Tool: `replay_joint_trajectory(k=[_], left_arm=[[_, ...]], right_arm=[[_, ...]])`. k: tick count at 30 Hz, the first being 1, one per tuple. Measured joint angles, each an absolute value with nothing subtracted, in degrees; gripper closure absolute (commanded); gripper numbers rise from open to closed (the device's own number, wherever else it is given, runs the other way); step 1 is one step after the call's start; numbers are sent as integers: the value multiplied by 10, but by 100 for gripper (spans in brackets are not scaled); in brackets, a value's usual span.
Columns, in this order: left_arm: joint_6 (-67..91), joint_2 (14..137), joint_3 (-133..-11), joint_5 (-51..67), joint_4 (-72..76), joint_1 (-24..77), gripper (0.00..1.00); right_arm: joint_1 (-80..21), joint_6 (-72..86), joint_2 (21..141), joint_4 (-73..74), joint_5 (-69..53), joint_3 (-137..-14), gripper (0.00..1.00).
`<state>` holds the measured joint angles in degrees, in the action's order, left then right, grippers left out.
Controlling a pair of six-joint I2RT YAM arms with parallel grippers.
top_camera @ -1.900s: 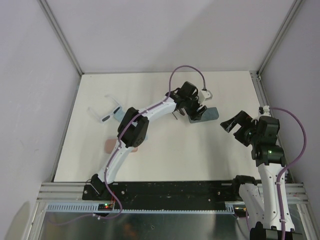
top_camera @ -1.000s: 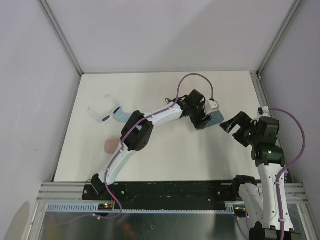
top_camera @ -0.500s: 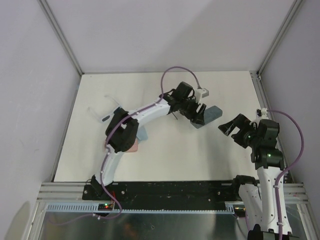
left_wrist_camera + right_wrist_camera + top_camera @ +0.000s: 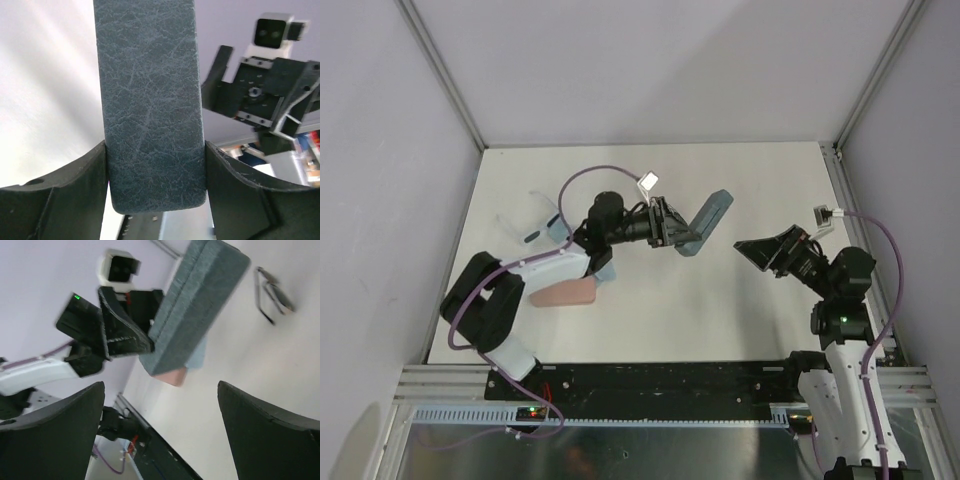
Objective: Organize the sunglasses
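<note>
My left gripper (image 4: 670,228) is shut on one end of a grey-blue oblong case (image 4: 706,220), holding it tilted up off the table. The left wrist view shows the case (image 4: 150,100) pinched between both fingers of that gripper (image 4: 155,167). My right gripper (image 4: 760,250) stands open to the right of the case, apart from it, with nothing between its fingers (image 4: 260,430). The thin dark-framed sunglasses (image 4: 272,290) lie folded on the table beyond the case (image 4: 200,305). The white-framed sunglasses (image 4: 523,226) lie at the far left.
A pink case (image 4: 565,292) lies near the left arm's elbow, with a light blue cloth (image 4: 603,270) beside it and another cloth (image 4: 560,230) next to the white-framed pair. Grey walls close in the table (image 4: 650,320) on three sides.
The left arm has drawn back to the left and lifted the grey-blue case off the table, tilting it up. The right gripper has shifted a little left toward it, still open.
</note>
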<state>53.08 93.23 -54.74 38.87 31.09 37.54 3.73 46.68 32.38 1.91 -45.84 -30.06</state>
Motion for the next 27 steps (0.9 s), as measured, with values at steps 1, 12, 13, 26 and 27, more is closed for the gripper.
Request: replay_joint_trajectory(k=[1,12,13,26,27], left_arm=[[557,924,-531,388,335,376,66],[772,870,-421,360,587,380,67],[779,864,-418,359,596,380,67],[815,855,-416,358,647,387,66],[816,855,-416,358,649,389,66]], right_arm=[[30,483,325,-10,-462,-293,1],[-115,611,420,-253,-409,-253,1],[-122,615,425,-261,-401,-253,1],[-148,658,468,-383,-381,-252,1],[-149,660,469,-389,-380,-252,1]])
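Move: Held out in the left fingers, the blue-grey case has its middle about 4 cm ahead and 4 cm to the right of that hand, and the open right gripper is some 14 cm to the right and 3 cm back, roughly level. From the right hand the case's middle lies about 10 cm left and 4 cm ahead, near its own height. The folded sunglasses lie on the table about 15 cm ahead, 2 cm left and 20 cm below the left hand. Closing in on the blue-grey case, the open right hand travels about 7 cm left and rises some 5 cm, turning its fingers further left and tipping them up. The left hand keeps its grip and lifts the case about 9 cm, drawing it back some 5 cm and slightly left while its right-pointing fingers tilt up about 25 degrees; both slow towards the end. ##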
